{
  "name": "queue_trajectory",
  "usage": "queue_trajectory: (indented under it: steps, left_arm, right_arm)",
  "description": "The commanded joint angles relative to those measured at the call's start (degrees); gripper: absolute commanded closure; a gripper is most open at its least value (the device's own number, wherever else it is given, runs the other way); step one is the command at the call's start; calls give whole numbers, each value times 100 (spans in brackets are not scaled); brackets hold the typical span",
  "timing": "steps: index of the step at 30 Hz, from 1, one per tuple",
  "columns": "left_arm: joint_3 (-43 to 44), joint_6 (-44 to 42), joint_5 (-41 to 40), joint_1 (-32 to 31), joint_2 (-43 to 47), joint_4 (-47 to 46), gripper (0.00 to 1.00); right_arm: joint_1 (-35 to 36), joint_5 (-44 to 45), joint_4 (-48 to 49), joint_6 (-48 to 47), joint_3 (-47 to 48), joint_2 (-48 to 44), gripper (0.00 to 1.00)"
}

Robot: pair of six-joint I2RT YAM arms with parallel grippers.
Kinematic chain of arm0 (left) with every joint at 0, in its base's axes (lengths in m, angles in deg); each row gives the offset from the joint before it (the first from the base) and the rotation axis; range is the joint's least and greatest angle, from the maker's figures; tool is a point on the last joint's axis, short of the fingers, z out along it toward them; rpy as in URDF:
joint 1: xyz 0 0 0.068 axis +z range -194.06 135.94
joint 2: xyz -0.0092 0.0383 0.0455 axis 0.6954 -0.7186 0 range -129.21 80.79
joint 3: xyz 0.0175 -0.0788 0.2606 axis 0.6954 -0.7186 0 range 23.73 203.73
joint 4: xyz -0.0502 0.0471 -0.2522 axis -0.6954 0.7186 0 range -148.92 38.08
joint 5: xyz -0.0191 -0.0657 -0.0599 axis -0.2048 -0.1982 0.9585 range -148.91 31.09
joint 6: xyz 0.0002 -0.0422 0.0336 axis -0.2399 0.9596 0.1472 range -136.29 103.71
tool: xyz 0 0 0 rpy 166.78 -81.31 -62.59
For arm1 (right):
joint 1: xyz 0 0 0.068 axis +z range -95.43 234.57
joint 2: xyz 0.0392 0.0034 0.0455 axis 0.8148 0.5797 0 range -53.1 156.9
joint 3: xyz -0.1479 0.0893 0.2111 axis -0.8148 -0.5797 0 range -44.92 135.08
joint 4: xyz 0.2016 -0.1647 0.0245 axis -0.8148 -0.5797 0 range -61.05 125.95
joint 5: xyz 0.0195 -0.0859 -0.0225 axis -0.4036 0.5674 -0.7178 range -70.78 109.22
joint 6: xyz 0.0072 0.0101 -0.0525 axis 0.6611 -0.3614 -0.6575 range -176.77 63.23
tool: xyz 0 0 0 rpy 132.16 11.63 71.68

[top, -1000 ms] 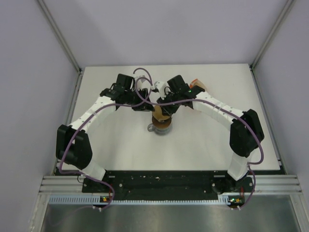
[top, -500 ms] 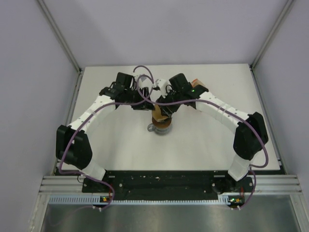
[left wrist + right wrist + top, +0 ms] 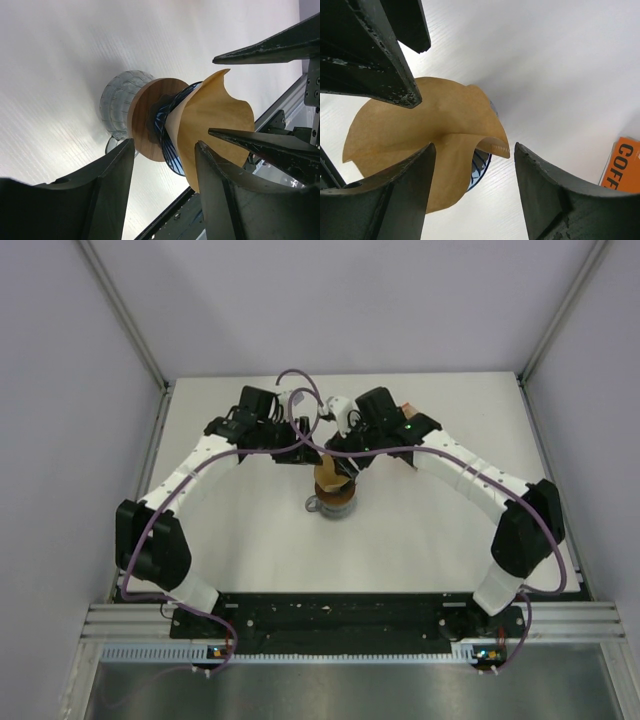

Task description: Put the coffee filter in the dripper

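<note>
The tan coffee filter [image 3: 215, 117] sits crumpled and half-folded in the mouth of the blue ribbed dripper [image 3: 172, 147]; one flap curls over the rim [image 3: 490, 142]. The dripper stands on a brown ring [image 3: 145, 120] over a grey translucent cup [image 3: 119, 102]. In the top view the filter [image 3: 328, 477] covers the stack. My left gripper [image 3: 165, 145] is open just beside the dripper, on its left. My right gripper [image 3: 474, 147] is open over the filter's edge, with the dripper [image 3: 481, 165] showing between its fingers. Neither gripper grips the filter.
An orange packet of filters [image 3: 623, 162] lies on the white table to the right of the dripper, behind my right wrist [image 3: 405, 410]. Both grippers crowd close together over the stack [image 3: 335, 502]. The table's near metal rail shows behind the filter [image 3: 280, 107].
My right arm's elbow has swung outward to the right and its wrist has shifted slightly farther back. The left arm and the filter on the dripper have hardly moved.
</note>
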Motion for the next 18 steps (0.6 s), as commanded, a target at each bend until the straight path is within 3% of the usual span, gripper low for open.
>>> queue_trajectory:
  steps: [1,8,10,12,15,18]
  left_arm:
    - [439,-221,55,-10,147,78,43]
    - [765,-327,64,7,138,281,40]
    - [765,-292,81,7,155,298,41]
    - [712,-222,142,-1,164,307,51]
    - [642,-134,204,-10,155,298,63]
    - [554,32,160,51,155,246,66]
  right_arm:
    - [59,28,110,185,519,-663,36]
    - [129,143,110,264,686,-1182,39]
    - [243,125,153,421,608,-1209,53]
    - [331,-102,232,632,432,-1174,75]
    - [367,-473,311,949,72,-1042,100]
    - [375,-394,548,1239,-271,-919,100]
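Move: The paper filter already sits in the blue dripper, its middle about 3 cm back, 2 cm left and 4 cm below the open right fingers. The carafe beneath stands roughly 4 cm back, 2 cm left and 12 cm below that hand; the coffee box some 11 cm ahead, 14 cm right and 12 cm down. From the left hand the filter lies about 3 cm back, 4 cm right and 5 cm below. Upward, fast and empty, the right hand climbs about 12 cm clear of the filter, then draws back some 4 cm and slightly left above it and begins to sink, its fingers tilting up about 15 degrees and snapping from open to fully shut. The left hand, also empty, rises 3 cm beside the filter and closes its fingers partway. ##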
